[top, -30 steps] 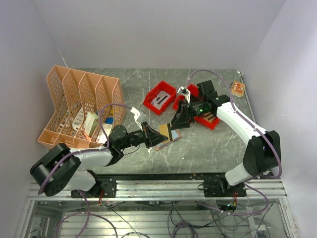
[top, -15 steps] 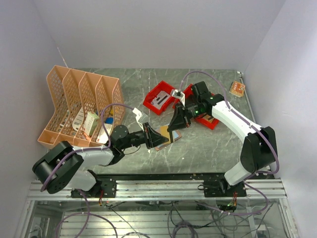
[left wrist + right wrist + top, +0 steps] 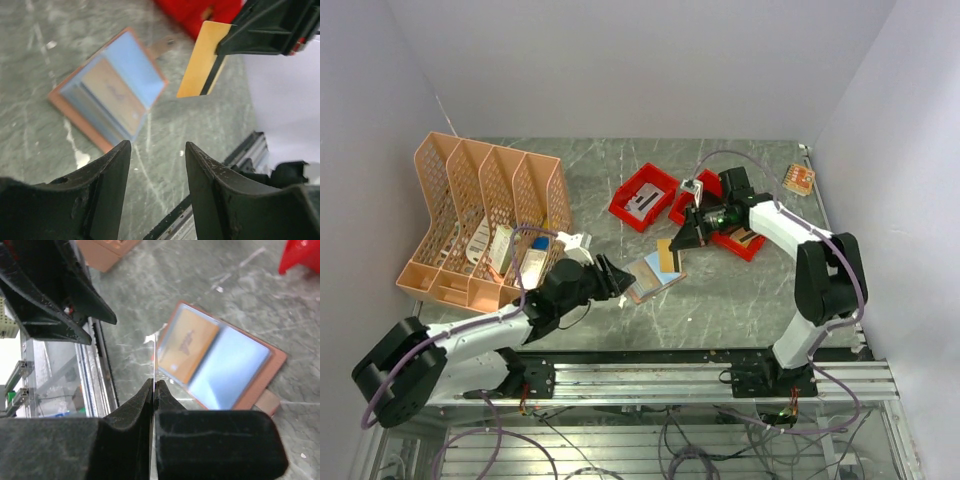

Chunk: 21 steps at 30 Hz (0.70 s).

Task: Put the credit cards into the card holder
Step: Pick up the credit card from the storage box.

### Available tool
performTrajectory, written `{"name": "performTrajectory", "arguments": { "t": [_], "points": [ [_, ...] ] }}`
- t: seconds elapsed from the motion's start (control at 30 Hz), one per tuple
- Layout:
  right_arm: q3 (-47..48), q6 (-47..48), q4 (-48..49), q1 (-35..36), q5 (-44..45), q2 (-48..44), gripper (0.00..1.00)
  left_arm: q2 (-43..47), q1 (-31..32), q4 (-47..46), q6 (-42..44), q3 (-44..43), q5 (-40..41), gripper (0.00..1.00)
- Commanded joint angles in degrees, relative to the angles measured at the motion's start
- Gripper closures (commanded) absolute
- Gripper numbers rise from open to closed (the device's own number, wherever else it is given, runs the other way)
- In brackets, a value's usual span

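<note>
The card holder (image 3: 650, 280) lies open and flat on the table, brown-rimmed, with a light blue half and a tan half inside (image 3: 112, 90). My right gripper (image 3: 682, 238) is shut on a yellow-tan credit card with a dark stripe (image 3: 666, 256), holding it upright just above the holder's far edge. In the left wrist view that card (image 3: 200, 62) hangs to the right of the holder. The right wrist view shows it edge-on (image 3: 155, 357) between the closed jaws (image 3: 154, 383), with the holder (image 3: 220, 362) below. My left gripper (image 3: 618, 277) is open and empty, just left of the holder (image 3: 157, 150).
Three red bins (image 3: 642, 197) (image 3: 748, 245) stand behind the holder, the right arm reaching over the nearest one. A peach mesh file rack (image 3: 485, 215) holding papers fills the left side. A small orange board (image 3: 800, 179) lies at the back right. The metal rail (image 3: 640, 355) runs along the front.
The right gripper has shut on the striped card and holds it alone. The left gripper has opened and drawn back to the left, away from the card and the holder.
</note>
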<state>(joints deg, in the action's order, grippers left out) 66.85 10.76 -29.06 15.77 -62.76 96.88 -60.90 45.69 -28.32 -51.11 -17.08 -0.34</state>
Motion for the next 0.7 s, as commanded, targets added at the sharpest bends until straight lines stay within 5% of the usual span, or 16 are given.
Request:
{"name": "performTrajectory", "arguments": {
  "t": [0.0,0.67],
  "points": [
    [1.53,-3.85,4.82,0.45,4.91,5.13,1.0,-5.49,3.19,12.12,-5.81,-6.41,14.03,0.43],
    [3.27,-7.72,6.76,-0.49,0.95,15.6,1.0,-30.45,7.18,26.64,-4.7,-23.52,22.64,0.42]
  ]
}}
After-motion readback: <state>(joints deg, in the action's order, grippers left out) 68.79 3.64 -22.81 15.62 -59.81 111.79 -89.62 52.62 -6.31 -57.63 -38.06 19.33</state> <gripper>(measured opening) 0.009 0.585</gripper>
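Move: The open card holder lies on the table about 5 cm ahead of the empty left hand, 6 cm to its right and 11 cm below. The gold card, already in the right fingers, is 6 cm ahead and 9 cm right of the left hand, at nearly its height. From the right hand the holder is some 3 cm back, 5 cm left and 13 cm below; the left red box stands 17 cm ahead and 8 cm left, on the table. Down, mainly, go both hands together. The left sinks about 10 cm and reaches a little forward towards the holder's left page, tipping its fingers some 30 degrees further down and keeping them parted until they stand close around the left page's sleeve edges; whether they touch can't be seen. The right lowers the gold card about 8 cm towards the holder, easing slightly forward, grip still shut. ##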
